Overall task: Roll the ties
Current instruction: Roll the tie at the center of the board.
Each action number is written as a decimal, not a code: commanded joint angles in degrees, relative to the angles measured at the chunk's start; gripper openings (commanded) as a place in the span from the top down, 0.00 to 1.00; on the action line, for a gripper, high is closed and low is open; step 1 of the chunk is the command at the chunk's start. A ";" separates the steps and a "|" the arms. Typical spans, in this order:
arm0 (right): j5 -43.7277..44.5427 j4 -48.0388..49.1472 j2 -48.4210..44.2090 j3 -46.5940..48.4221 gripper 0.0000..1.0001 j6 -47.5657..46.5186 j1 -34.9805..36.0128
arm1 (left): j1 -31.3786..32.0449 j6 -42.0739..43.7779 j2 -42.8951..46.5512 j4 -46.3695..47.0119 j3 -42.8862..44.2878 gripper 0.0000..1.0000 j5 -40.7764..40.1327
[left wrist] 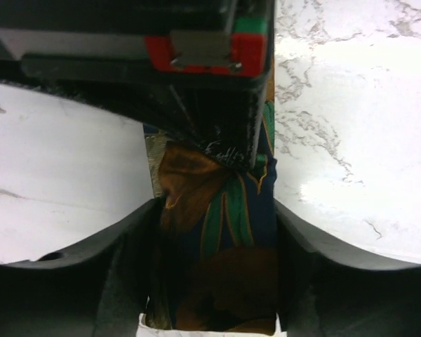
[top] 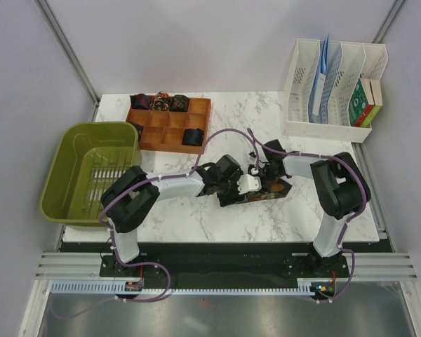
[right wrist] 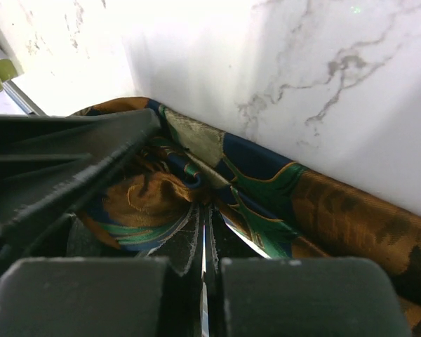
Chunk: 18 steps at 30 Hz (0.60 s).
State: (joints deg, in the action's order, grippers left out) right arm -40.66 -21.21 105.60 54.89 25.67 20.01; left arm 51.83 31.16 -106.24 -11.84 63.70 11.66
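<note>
A tie [top: 270, 190] patterned in orange, green and dark blue lies on the marble table [top: 217, 217], between the two arms. My left gripper [top: 244, 185] straddles the tie [left wrist: 217, 210], and the cloth fills the gap between its fingers [left wrist: 137, 246], touching both. My right gripper [right wrist: 205, 210] is shut, with only a thin slit between its pads, and its tips press down into a fold of the tie [right wrist: 266, 189]. In the left wrist view the right gripper [left wrist: 221, 144] stands on the cloth just beyond my left fingers. Several rolled ties [top: 160, 102] sit in a wooden tray [top: 158, 133].
A green plastic basket [top: 91, 168] sits at the table's left edge. At the back right stands a white file organizer [top: 330, 84] with green and red books standing in it. Purple cables run along both arms.
</note>
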 commanded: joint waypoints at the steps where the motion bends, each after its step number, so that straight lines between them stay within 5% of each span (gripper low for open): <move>1: 6.73 -2.34 2.67 0.39 1.00 -2.64 -0.41 | -0.59 1.63 0.23 -3.90 -1.12 0.27 -1.30; 7: 7.53 -2.25 7.60 2.32 1.00 -3.43 -0.76 | -2.44 0.75 9.02 -5.65 -4.02 0.10 3.98; 18: 7.01 -1.99 7.87 1.88 1.00 -3.35 -0.76 | -3.67 -0.48 9.91 -2.32 -4.91 0.16 4.95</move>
State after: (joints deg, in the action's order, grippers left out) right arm -43.97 -23.35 110.02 57.69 25.15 19.05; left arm 48.27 31.09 -95.24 -16.60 58.30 15.22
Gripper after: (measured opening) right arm 0.004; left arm 0.869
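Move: The rolled end of the tie sits right between the left fingers, its middle about 1 cm left of the hand point and 1 cm below; from the right fingertips it is some 3 cm left and 1 cm nearer the base. The flat tail's middle is level with the left hand, 10 cm right and 2 cm below; the orange tray lies 20 cm ahead and 20 cm left. Left fingers open wider and back off the roll, about 4 cm left, then up 3; closed right fingers stay tucked in. ##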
